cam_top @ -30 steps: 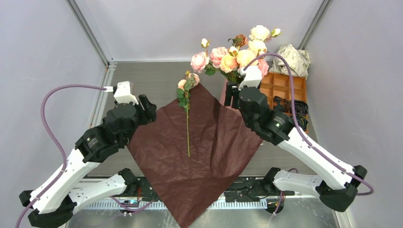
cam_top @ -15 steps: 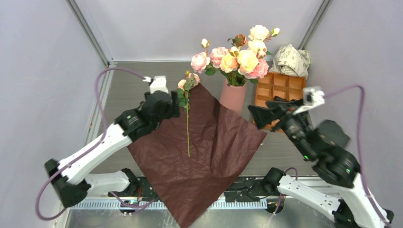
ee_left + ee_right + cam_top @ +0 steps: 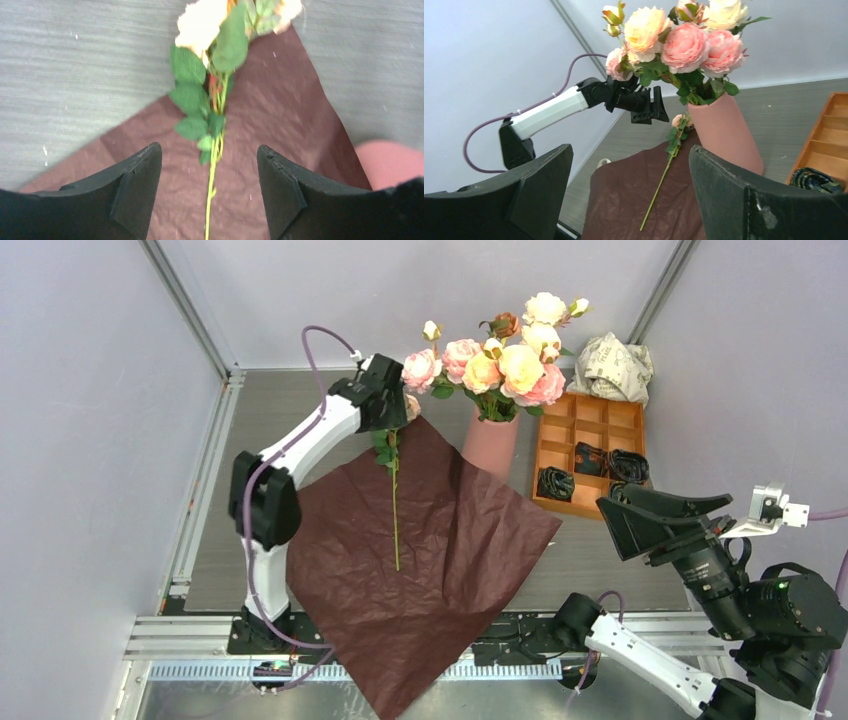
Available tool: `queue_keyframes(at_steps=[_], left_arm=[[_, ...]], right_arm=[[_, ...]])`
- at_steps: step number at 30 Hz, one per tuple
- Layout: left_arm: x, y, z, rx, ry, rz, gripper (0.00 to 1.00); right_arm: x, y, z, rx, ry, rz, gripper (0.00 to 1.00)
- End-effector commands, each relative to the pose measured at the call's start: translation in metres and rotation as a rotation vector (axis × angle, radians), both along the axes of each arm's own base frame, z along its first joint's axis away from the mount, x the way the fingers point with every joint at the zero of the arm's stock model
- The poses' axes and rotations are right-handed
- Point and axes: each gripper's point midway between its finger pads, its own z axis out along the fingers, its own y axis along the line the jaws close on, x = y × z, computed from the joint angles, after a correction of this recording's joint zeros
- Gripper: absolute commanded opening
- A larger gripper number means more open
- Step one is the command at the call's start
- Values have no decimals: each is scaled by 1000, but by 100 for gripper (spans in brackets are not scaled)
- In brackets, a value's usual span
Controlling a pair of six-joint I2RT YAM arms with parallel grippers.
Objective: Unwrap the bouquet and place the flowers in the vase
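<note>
Most of the flowers stand in the pink vase at the back centre. One rose lies on the flat dark red paper, its head at the far corner. My left gripper hangs over that rose's leafy top, open, the stem running below the gap between its fingers, untouched. My right gripper is raised at the near right, open and empty, facing the vase and the rose from a distance.
An orange compartment tray with black coiled items stands right of the vase. A crumpled white printed paper ball lies behind it. A small cream loop sits at the paper's left edge. Grey walls close three sides.
My left arm stretched forward to the lone rose's head. My right arm pulled away from the vase to the near right and rose. Both grippers opened wider.
</note>
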Motion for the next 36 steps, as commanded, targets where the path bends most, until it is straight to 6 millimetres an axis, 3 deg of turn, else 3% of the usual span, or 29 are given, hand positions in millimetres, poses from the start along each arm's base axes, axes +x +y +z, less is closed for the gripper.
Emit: queue_keyframes(at_steps=[1, 7, 14, 24, 28, 31, 36], left_arm=[[27, 1, -8, 44, 59, 30, 70], [48, -6, -39, 74, 118, 37, 71], [53, -4, -72, 69, 170, 50, 69], [64, -10, -103, 76, 198, 39, 61], [69, -11, -107, 80, 192, 40, 60], [70, -9, -110, 89, 194, 43, 56], [70, -6, -116, 96, 205, 45, 39]], right_arm=[[1, -19, -7, -8, 5, -76, 92], [7, -19, -10, -53, 8, -105, 93], [17, -9, -19, -80, 26, -105, 93], [21, -3, -21, -81, 32, -102, 93], [21, -4, -22, -75, 36, -105, 93], [21, -6, -22, -69, 38, -110, 94], [24, -6, -26, -78, 47, -125, 93]])
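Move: The last rose's leafy upper stem lies about 14 cm below the left hand, some 6 cm ahead and 1 cm right; its bloom is about 7 cm farther out. The vase stands roughly 18 cm to the left hand's right and 2 cm back, its middle about 4 cm lower. From the right hand the stem is about 40 cm ahead, 30 cm left and 43 cm below. Left hand sinks 13 cm, reaching 6 forward, fingers closing partway around the rose's stem; right hand sinks 3 cm. ##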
